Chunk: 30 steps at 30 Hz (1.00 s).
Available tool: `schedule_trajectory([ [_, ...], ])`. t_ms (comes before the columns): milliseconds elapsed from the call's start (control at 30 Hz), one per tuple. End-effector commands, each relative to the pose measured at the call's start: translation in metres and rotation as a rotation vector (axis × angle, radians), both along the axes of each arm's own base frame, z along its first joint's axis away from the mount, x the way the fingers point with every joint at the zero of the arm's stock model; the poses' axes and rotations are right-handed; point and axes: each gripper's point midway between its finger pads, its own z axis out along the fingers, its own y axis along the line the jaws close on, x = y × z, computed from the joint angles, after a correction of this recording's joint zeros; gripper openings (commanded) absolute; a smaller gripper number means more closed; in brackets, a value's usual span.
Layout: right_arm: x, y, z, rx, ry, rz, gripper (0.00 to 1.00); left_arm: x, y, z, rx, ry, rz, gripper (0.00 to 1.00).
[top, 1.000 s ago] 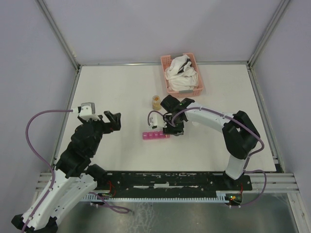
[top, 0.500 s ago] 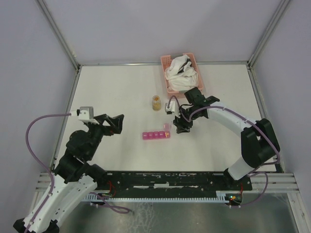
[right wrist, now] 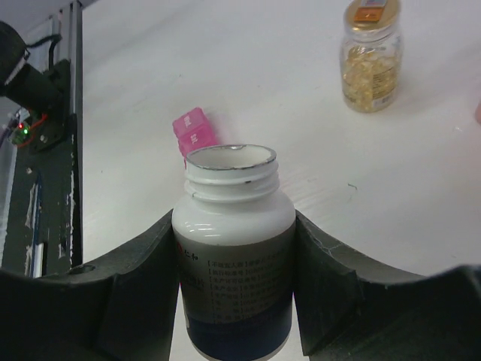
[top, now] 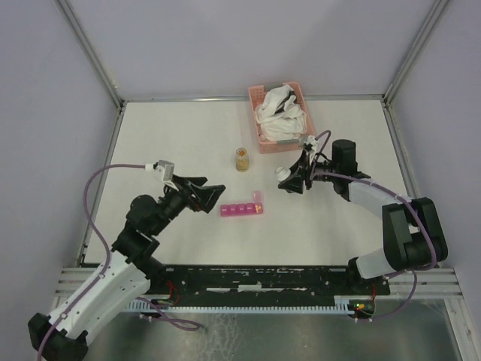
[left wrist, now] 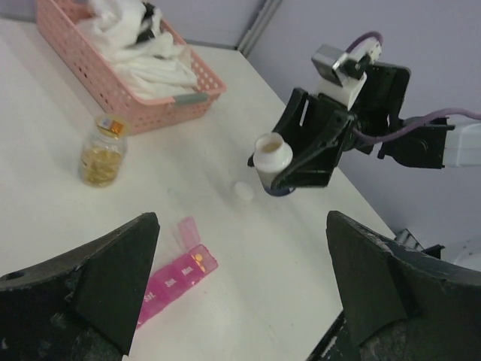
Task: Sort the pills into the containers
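Note:
The containers are a magenta pill-box strip (top: 239,209) lying mid-table, also in the left wrist view (left wrist: 167,283). Its right end lid (left wrist: 186,228) stands open, and yellow pills (left wrist: 198,259) lie in that compartment. My right gripper (top: 294,179) is shut on an uncapped white bottle (right wrist: 233,248), held upright a short way right of the strip (right wrist: 195,129). The bottle (left wrist: 272,154) hangs well above the table. A small white cap (left wrist: 243,191) lies beside it. My left gripper (top: 213,196) stands wide open with nothing in it, just left of the strip.
An amber bottle of capsules (top: 242,159) stands behind the strip. A pink lattice basket (top: 266,138) holding white cloths sits at the back edge. Metal frame posts and purple walls border the table.
My right arm has risen, carrying the white bottle and tipping it upright. My left arm has swung right, toward the strip's left end.

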Motion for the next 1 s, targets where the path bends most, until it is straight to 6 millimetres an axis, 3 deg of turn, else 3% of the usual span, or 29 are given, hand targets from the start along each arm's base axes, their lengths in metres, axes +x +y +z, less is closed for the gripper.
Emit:
schedule_trajectory([
  [0,0.01,0.002,0.069,0.227,-0.14,0.017,0.01,-0.014,-0.034,0.018,-0.183,-0.042,-0.173,0.99],
  [267,0.007,-0.004,0.088,0.32,-0.195,-0.021,0.01,-0.024,-0.081,0.013,-0.206,-0.077,-0.172,0.99],
  [467,0.004,-0.004,0.094,0.343,-0.198,-0.017,0.01,-0.015,-0.113,0.005,-0.249,-0.016,-0.161,0.99],
  [667,0.0,-0.004,0.094,0.343,-0.208,-0.003,0.01,0.007,-0.125,0.0,-0.249,0.024,-0.082,0.99],
  [967,-0.002,-0.004,0.097,0.362,-0.212,0.004,0.01,0.029,-0.147,0.021,-0.313,-0.008,-0.054,0.98],
])
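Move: Over to the left hand's right, about 21 cm across, 9 cm farther out and 13 cm lower, the open white bottle sits mouth-up in the right hand's fingers. From the left hand, the pink pillbox on the table is 8 cm right, 7 cm ahead and 26 cm below; the pill jar is 8 cm right and 20 cm ahead. The white lid lies some 5 cm right and 4 cm ahead of the right hand, 13 cm below. Swinging about 14 cm to its right towards the held bottle, the left hand dips roughly 5 cm and recovers half of it, first drawing back a little, then reaching forward again, fingers staying wide open. The right hand keeps its grip on the bottle and lifts it about 8 cm, mostly early on, its fingertips tilting up some 20 degrees. ##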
